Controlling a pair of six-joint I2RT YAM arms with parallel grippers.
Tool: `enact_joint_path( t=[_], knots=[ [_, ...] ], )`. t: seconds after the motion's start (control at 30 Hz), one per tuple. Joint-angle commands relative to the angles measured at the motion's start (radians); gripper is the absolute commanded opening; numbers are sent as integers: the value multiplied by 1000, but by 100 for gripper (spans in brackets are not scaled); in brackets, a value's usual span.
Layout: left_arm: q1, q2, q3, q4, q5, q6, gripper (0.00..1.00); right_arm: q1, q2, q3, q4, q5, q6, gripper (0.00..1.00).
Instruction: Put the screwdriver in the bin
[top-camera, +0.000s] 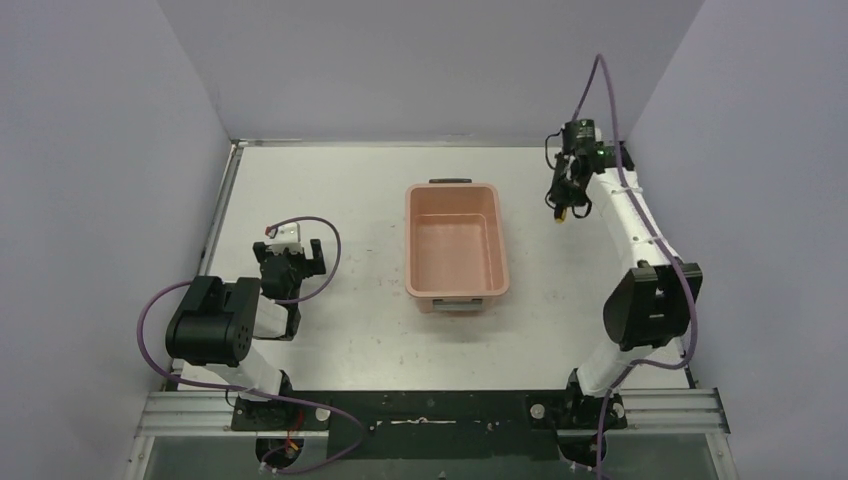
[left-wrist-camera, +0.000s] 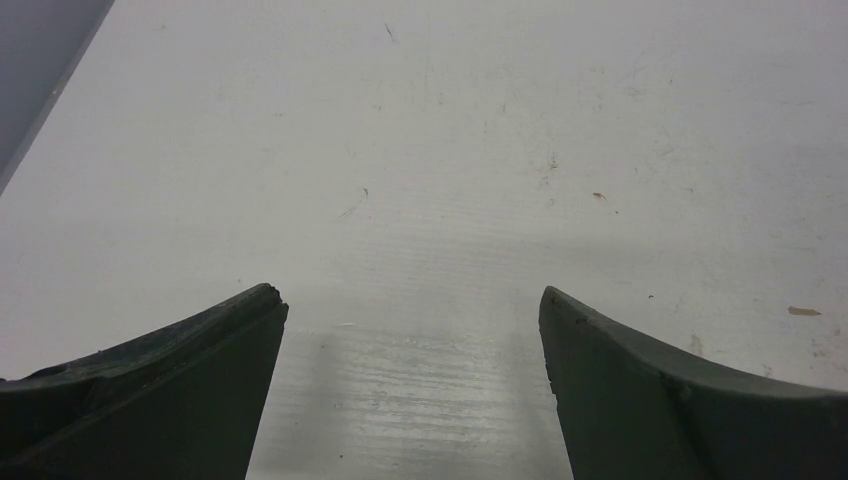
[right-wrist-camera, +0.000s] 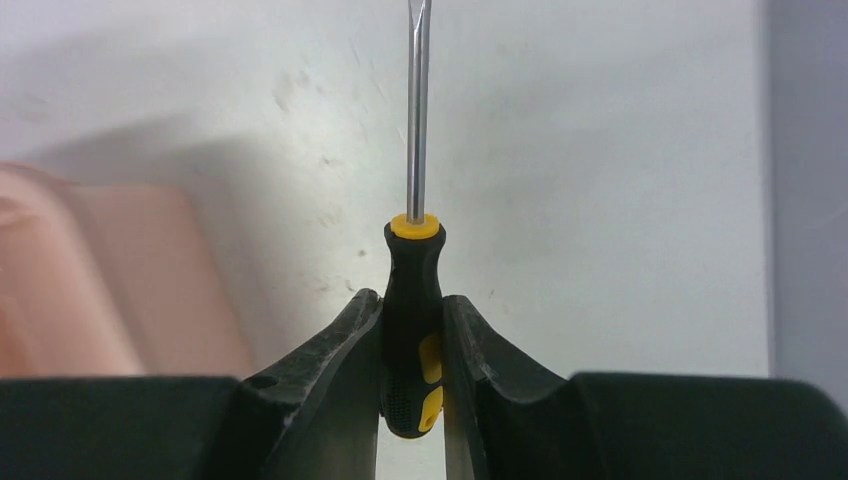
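The screwdriver (right-wrist-camera: 414, 262) has a black-and-yellow handle and a thin metal shaft pointing away from the wrist camera. My right gripper (right-wrist-camera: 412, 300) is shut on its handle, one finger on each side. In the top view this gripper (top-camera: 566, 198) is at the far right of the table, with a bit of the yellow handle (top-camera: 563, 213) showing below it, to the right of the bin's far end. The salmon-pink bin (top-camera: 410, 240) stands in the middle of the table with nothing in it, and its side (right-wrist-camera: 70, 290) shows at the left of the right wrist view. My left gripper (left-wrist-camera: 412, 300) is open over bare table.
The left arm (top-camera: 215, 325) is folded at the near left, its gripper (top-camera: 292, 262) well left of the bin. Grey walls close off the white table (top-camera: 350, 340) on the left, far and right sides. The right wall (right-wrist-camera: 810, 180) is close to the right gripper.
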Motion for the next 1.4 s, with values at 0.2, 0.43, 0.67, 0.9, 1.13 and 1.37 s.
enact_joint_path(
  t=[0.2, 0.43, 0.67, 0.9, 1.13, 1.37],
  knots=[
    [2, -4, 15, 55, 1, -7, 97, 370, -139, 405, -220, 37, 246, 0],
    [2, -5, 14, 54, 0, -7, 97, 619, -84, 158, -15, 38, 334, 0],
    [2, -5, 14, 53, -1, -7, 97, 661, 26, -83, 139, 33, 354, 0],
    [2, -4, 14, 54, -1, -7, 97, 660, 175, -122, 190, 51, 340, 0],
    [2, -5, 14, 54, -1, -7, 97, 661, 210, -154, 225, 64, 373, 9],
    [2, -5, 15, 54, -1, -7, 97, 660, 187, -77, 151, 107, 371, 54]
  ],
)
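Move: With the screwdriver already pinched, the right hand has the bin about 22 cm to its left, roughly level with it fore and aft, the bin's middle some 9 cm lower. The bin's near handle sits about 14 cm back, 21 cm left and 5 cm below this hand. From the idle left hand, the bin lies around 42 cm to the right, about 1 cm farther out and at much the same height. Still pinching the screwdriver by its handle, the right hand climbs nearly 20 cm, swings left about 24 cm and back some 10 cm over the bin's right rim, turning about 20 degrees counter-clockwise. It then sinks roughly 30 cm from that peak into the near part of the bin, where the fingers open partway and let the handle go. ##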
